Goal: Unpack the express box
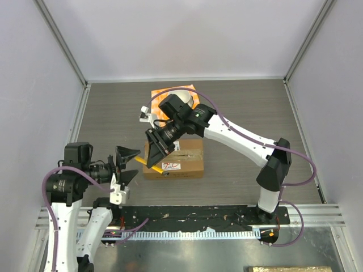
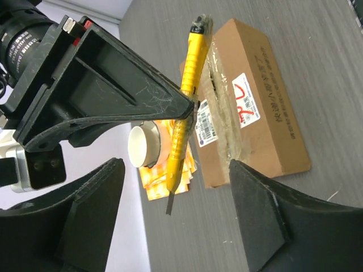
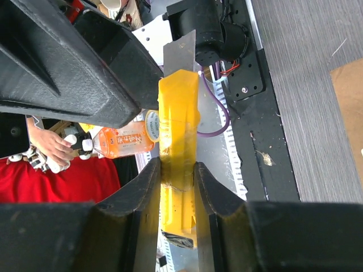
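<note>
The express box (image 1: 180, 160) is a brown taped carton with a white label and a red-marked sticker, lying flat mid-table. It also shows in the left wrist view (image 2: 255, 107). My right gripper (image 1: 154, 154) hovers over the box's left end, shut on a yellow utility knife (image 1: 140, 161). In the right wrist view the fingers (image 3: 148, 190) clamp the knife's yellow handle (image 3: 178, 124), with the blade out. The left wrist view shows the knife (image 2: 184, 113) with its blade pointing toward the left gripper. My left gripper (image 1: 131, 164) is open and empty just left of the knife, its jaws spread wide (image 2: 176, 226).
An orange patterned packet (image 1: 170, 93) with a white cup-like thing (image 2: 142, 144) on it lies behind the box. A black base rail (image 1: 198, 218) runs along the near edge. Walls and frame posts close in the back and both sides.
</note>
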Robot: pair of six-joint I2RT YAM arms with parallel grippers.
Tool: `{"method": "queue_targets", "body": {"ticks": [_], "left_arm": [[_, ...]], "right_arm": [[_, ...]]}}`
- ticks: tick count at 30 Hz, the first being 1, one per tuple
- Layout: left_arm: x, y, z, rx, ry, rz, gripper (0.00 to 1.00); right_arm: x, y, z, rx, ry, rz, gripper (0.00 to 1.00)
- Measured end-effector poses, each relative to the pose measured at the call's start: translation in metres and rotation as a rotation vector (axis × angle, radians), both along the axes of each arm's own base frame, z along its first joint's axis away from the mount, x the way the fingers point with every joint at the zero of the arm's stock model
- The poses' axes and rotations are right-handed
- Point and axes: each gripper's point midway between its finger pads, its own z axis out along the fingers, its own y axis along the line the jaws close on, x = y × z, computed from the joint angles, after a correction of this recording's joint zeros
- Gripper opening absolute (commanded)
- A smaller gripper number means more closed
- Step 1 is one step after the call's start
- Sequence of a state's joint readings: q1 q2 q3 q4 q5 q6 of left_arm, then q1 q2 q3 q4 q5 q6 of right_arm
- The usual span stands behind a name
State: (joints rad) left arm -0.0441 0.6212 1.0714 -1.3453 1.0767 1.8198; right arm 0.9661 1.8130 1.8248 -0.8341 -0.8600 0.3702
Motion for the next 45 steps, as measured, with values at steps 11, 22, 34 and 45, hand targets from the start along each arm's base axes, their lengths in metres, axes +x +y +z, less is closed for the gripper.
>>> {"method": "queue_targets", "body": {"ticks": [11, 22, 34, 45], "left_arm": [[0.007, -0.001, -0.007, 0.009, 0.037, -0.019, 0.38], [0.010, 0.000, -0.019, 0.049, 0.120, -0.021, 0.00], [0.011, -0.016, 0.002, -0.143, 0.543, 0.085, 0.00], [0.043, -0.043, 0.034, -0.593, 1.029, 0.212, 0.00]], "right_arm": [[-0.015, 0.004, 0.001, -0.010, 0.019, 0.019, 0.01], [-0.019, 0.007, 0.008, -0.002, 0.016, 0.022, 0.02], [0.040, -0.009, 0.042, 0.013, -0.483, -0.139, 0.90], [0.043, -0.106, 0.121, 0.227, -0.916, -0.372, 1.00]]}}
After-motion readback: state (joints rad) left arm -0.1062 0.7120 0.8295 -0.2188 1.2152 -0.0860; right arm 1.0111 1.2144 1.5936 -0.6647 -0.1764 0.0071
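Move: The yellow knife, held by its middle in the right fingers, lies about 5 cm to the right of the left hand, about level in height and 1 cm nearer the base, its blade end already reaching between the open left jaws. From the left hand, the box is some 11 cm ahead, 11 cm right and 23 cm below; the bowl is some 38 cm ahead, 15 cm right and 24 cm below. For the right hand, the receiving left fingers are about 5 cm left and 1 cm ahead. The left hand stays close to its place, sinking about 2 cm while its wide-open fingers shut on the blade end of the knife, as the right hand, still gripping the middle, eases back about 2 cm. The right fingers then open fully and let go, that hand swinging forward at first, then up and to its right by some 10 cm each, tilting about 50 degrees, while the left hand carries the knife up, right and forward over the box, about 5 cm up from its lowest, its wrist turning roughly 70 degrees. ##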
